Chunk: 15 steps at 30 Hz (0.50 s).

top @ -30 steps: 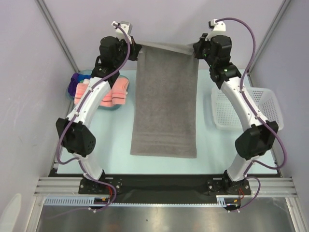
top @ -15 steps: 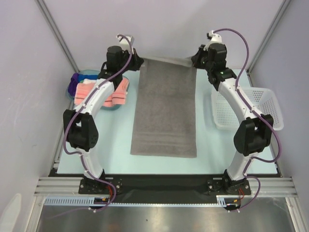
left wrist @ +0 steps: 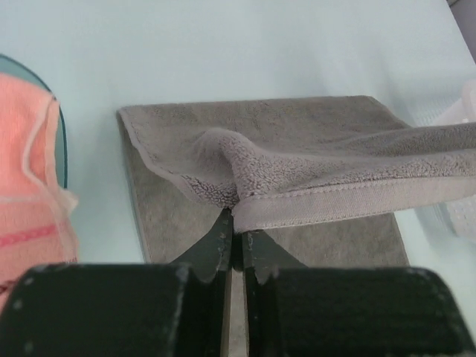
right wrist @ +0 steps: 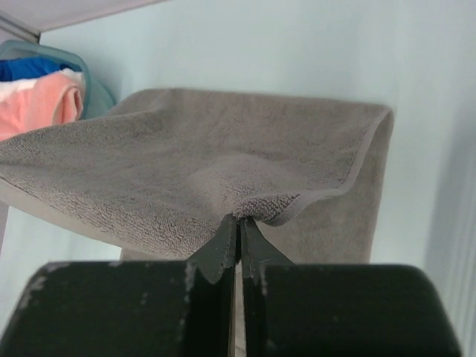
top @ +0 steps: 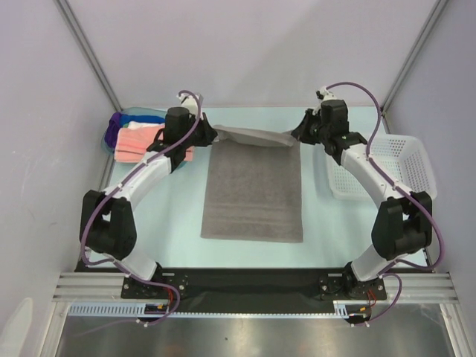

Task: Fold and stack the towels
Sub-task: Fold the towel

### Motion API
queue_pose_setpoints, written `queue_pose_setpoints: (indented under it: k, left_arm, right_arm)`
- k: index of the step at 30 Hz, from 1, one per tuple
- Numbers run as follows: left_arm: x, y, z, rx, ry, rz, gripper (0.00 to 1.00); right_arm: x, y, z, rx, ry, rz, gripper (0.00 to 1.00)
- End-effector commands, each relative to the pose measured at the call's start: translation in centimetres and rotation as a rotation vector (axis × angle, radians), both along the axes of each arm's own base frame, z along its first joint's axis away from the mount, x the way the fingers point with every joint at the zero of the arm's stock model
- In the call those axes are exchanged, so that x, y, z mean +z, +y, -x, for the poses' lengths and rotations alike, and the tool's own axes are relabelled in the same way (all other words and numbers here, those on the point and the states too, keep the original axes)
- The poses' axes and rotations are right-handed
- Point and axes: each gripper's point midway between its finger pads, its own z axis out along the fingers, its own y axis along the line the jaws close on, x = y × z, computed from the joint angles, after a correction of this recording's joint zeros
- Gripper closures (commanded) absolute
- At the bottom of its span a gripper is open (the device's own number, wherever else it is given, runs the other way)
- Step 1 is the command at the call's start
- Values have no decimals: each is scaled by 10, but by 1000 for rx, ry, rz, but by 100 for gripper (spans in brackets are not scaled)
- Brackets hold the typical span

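Observation:
A grey towel (top: pixel 253 197) lies lengthways on the pale table, its far edge lifted and doubled back toward me. My left gripper (top: pixel 213 133) pinches the far left corner, and its jaws stand almost together on the hem (left wrist: pixel 236 217). My right gripper (top: pixel 297 137) is shut on the far right corner (right wrist: pixel 239 220). Between the two grippers the raised edge (left wrist: pixel 349 197) stretches fairly taut, well above the lower layer (right wrist: pixel 335 223). More towels, salmon pink (top: pixel 140 140), purple (top: pixel 114 127) and blue (right wrist: pixel 30 68), are heaped at the far left.
The heap of towels sits in a translucent blue tub (top: pixel 146 113) at the far left, close to my left arm. A white mesh basket (top: pixel 405 160) stands at the right edge, beside my right forearm. Slanted frame posts (top: pixel 89 59) rise at both back corners.
Both grippers have come down and toward me with the towel's far edge. The towel hung stretched and high; now its far part folds over the part lying on the table.

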Motion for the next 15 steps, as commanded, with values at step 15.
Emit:
queue_pose_setpoints:
  k: [15]
  left_arm:
    - [-53, 12, 98, 181, 83, -64, 63]
  right_arm:
    - [-75, -3, 100, 17, 236, 85, 99]
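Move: Both hands hold the grey towel's far edge over the towel. Its near-left corner lies roughly 28 cm back from the left hand, 4 to its left and 14 below. The near-right corner is about 28 cm back from the right hand, 3 to its right and 15 below. The coral towel lies some 19 cm left of the left hand and 2 ahead; the white basket, 29 cm right of the right hand and 3 back. Both hands carry the held edge about 9 cm back, 7 down, toward the near edge, left fingers parting. ##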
